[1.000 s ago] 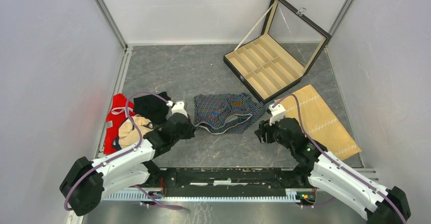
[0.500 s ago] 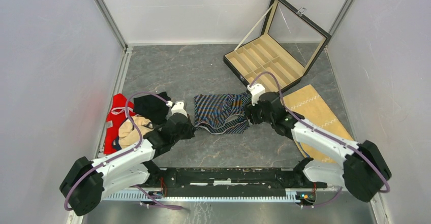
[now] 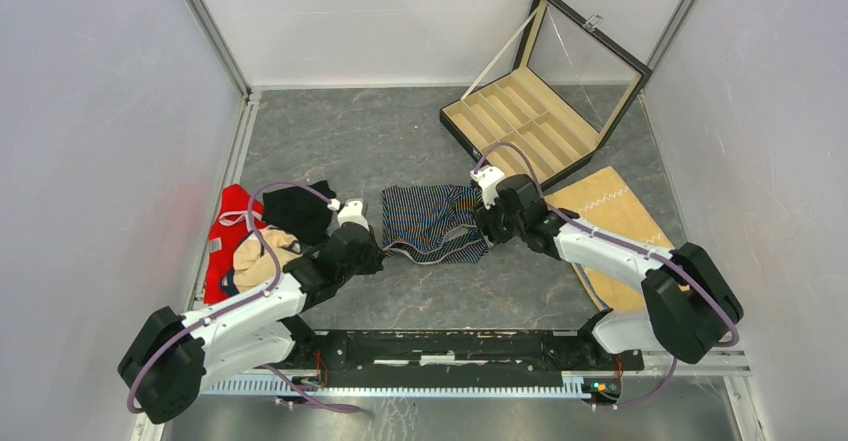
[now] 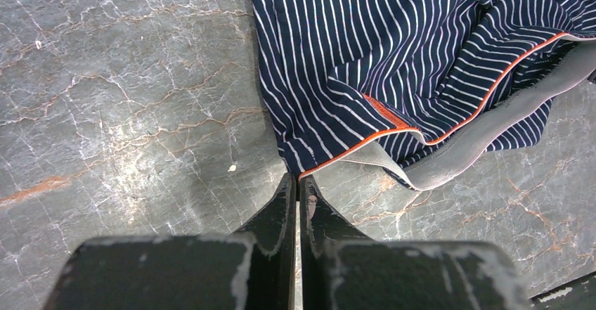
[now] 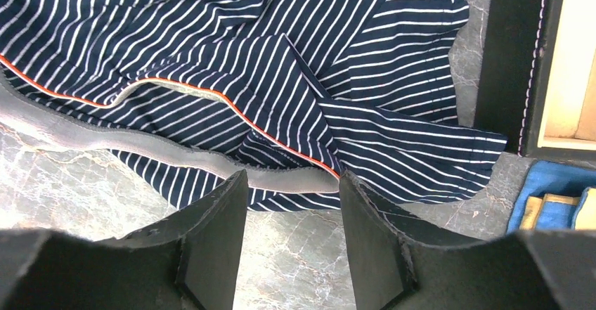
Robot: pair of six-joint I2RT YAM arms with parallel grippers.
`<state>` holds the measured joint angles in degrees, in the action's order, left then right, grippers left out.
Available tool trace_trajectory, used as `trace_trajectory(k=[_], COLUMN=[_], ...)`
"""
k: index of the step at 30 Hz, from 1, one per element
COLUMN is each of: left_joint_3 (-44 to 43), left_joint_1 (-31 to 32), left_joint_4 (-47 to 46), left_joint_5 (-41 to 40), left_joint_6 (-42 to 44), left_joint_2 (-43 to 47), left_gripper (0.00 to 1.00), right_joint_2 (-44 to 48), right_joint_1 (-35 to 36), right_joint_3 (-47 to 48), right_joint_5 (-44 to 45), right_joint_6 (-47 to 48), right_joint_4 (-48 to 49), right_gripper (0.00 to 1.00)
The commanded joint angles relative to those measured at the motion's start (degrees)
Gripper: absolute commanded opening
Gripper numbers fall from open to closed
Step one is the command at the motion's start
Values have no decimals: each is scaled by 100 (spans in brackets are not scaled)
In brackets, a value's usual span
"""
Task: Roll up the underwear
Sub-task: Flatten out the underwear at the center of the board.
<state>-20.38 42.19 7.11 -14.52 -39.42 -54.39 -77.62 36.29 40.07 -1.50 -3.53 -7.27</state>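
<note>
The navy striped underwear (image 3: pixel 435 223) lies crumpled on the grey table between my grippers, with its grey waistband and orange trim showing. My left gripper (image 3: pixel 378 253) is at its near left corner. In the left wrist view the gripper (image 4: pixel 297 180) is shut, with the orange-trimmed corner of the underwear (image 4: pixel 393 50) at its tips. My right gripper (image 3: pixel 483 226) is open at the right edge. In the right wrist view the gripper (image 5: pixel 293 183) straddles the grey waistband of the underwear (image 5: pixel 246 43). The plain black underwear (image 3: pixel 298 211) lies on a pile at the left.
An open black case (image 3: pixel 520 131) with tan compartments stands at the back right; its edge shows in the right wrist view (image 5: pixel 513 57). A tan cloth with white zigzag stitching (image 3: pixel 630 231) lies to the right. Red (image 3: pixel 225 231) and beige (image 3: pixel 258 256) garments lie at the left.
My right arm has swung from the near right side in to the right edge of the striped underwear. The left arm and the underwear have stayed put.
</note>
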Motion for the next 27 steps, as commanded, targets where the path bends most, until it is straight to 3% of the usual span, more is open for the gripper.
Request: trace_trajectory(k=[1,16,23,27], left_joint_3=[-159,-230,-282,-282], left_joint_1=[-1,0,-1,-1], left_joint_4=[-141,-158,-29,3], left_joint_5=[-51,-118,-272,-310], left_joint_6=[-172,-127,-119,-143], left_joint_2=[-59,-211,-162,-126], left_gripper=[2,2,2,2], right_joint_2=[-115,-440,-281,-245], right_joint_1=[-28,-47,-46,-54], right_joint_3=[176,15,-57,-126], right_joint_5=[36,568,747,757], right_joint_6=[138,74,110,118], right_joint_4=[136,449,453,459], right_gripper=[57,49,29,13])
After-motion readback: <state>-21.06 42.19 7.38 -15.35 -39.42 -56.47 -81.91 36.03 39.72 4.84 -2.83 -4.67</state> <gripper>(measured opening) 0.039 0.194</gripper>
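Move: The right hand's open fingers hang just above the striped underwear's right waistband corner, which lies about 1 cm farther ahead, 2 cm to the right and 3 cm below. From that hand, the middle of the open box is some 19 cm ahead and 6 cm right, and the yellow cloth's middle roughly 23 cm right, level with it. The left hand still pinches the left waistband corner; the right corner lies about 19 cm to its right and 3 cm ahead. The right fingertips come to either side of the orange-edged waistband at its right corner and close on it from half open to nearly shut, pinching it. To get there the hand sinks about 2 cm, then levels off, edging some 1.5 cm forward and 1.5 cm right. The left hand stays put, keeping its shut grip on the left corner. ##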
